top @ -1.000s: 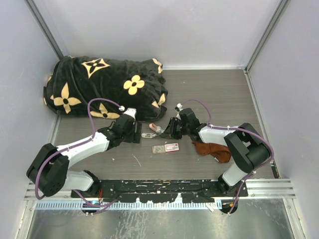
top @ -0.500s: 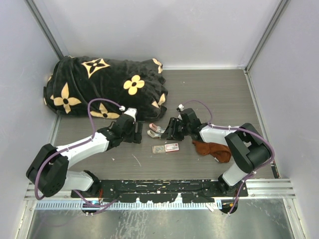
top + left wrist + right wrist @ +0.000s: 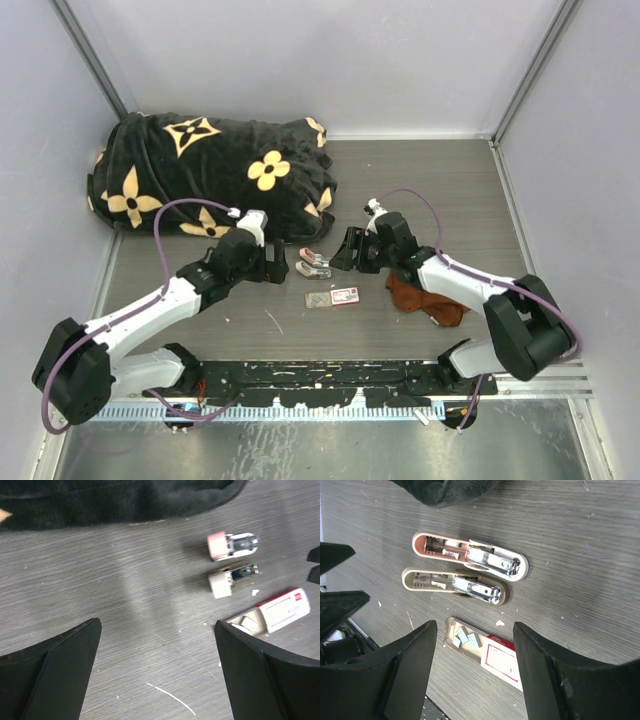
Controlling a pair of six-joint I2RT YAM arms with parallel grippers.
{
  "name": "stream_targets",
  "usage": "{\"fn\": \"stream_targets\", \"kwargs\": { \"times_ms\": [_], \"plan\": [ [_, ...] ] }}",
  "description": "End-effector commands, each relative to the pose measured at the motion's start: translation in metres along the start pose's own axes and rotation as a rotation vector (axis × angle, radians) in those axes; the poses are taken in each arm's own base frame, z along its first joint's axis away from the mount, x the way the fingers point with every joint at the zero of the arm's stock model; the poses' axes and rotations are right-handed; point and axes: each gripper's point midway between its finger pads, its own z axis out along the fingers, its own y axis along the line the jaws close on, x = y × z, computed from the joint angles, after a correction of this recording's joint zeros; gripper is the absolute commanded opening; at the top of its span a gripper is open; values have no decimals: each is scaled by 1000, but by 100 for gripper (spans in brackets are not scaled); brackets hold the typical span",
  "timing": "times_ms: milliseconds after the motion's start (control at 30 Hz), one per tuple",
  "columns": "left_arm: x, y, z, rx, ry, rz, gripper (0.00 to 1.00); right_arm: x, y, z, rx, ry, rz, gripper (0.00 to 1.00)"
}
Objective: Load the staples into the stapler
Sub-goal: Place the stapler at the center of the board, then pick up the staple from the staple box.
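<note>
Two small staplers lie on the table between my two grippers, one pink and one cream, side by side, metal inners showing. In the left wrist view the staplers lie at upper right. Just near of them sits the white red-labelled box [image 3: 345, 296], its grey tray pulled out with loose staples [image 3: 466, 639] inside. My left gripper [image 3: 276, 262] hovers open left of the staplers, nothing between its fingers [image 3: 55, 670]. My right gripper [image 3: 345, 252] hangs open to the right, above the box [image 3: 505, 664], holding nothing.
A black blanket [image 3: 210, 175] with yellow flowers fills the back left, its edge close behind the staplers. A rust-brown cloth [image 3: 425, 298] lies under the right forearm. Grey walls enclose the table on three sides. The black rail [image 3: 320, 375] runs along the near edge.
My right gripper has opened and drawn back from the staplers, which now lie free. The left gripper has opened wider and lifted slightly.
</note>
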Motion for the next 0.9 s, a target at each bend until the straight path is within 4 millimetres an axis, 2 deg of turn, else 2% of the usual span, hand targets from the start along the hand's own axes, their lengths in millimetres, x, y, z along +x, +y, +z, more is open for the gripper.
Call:
{"fn": "stream_targets", "kwargs": {
  "times_ms": [0,100,200,300,367,433,600,767,867],
  "plan": [
    [-31,-20,-25,121,-57,-77,100,-19,11,-23,41,-90,-209,69],
    [-43,-28,-51,191,9,-97,98,-19,17,-33,79,-116,-302,69],
    [-63,-28,-81,229,40,-72,98,-7,22,-35,73,-104,-358,68],
    [-88,-19,-108,232,-2,-65,98,9,25,-32,78,-66,-395,65],
    [-102,-7,-119,198,-62,-59,98,22,25,-28,97,-31,-425,63],
    [-107,8,-119,139,-111,-40,98,34,25,-22,119,3,-462,60],
    [-98,37,-105,4,-107,21,98,56,33,-10,155,58,-578,54],
    [-94,54,-101,-75,-136,53,98,64,31,2,193,85,-639,48],
    [-89,58,-101,-89,-135,63,98,64,31,9,211,90,-664,44]
  ]
}}
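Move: The staples in the open tray lie about 7 cm back and 5 cm to the left of the right hand, some 6 cm below it. The red-and-white box joins the tray's right end, 7 cm back and 1 cm right of that hand. The beige stapler lies 6 cm left and 1 cm back, the pink stapler 6 cm left and 2 cm ahead. From the left hand the staples are about 7 cm back and 9 cm right, 7 cm below. Backward about 8 cm and a little left goes the empty right hand, from beside the staplers to over the staples tray, first rising some 3 cm, then sinking about 6, rolling its left side down and turning counter-clockwise while its fingers partly close. The left hand, wide open and empty, climbs steeply and withdraws left, then sinks part-way. ##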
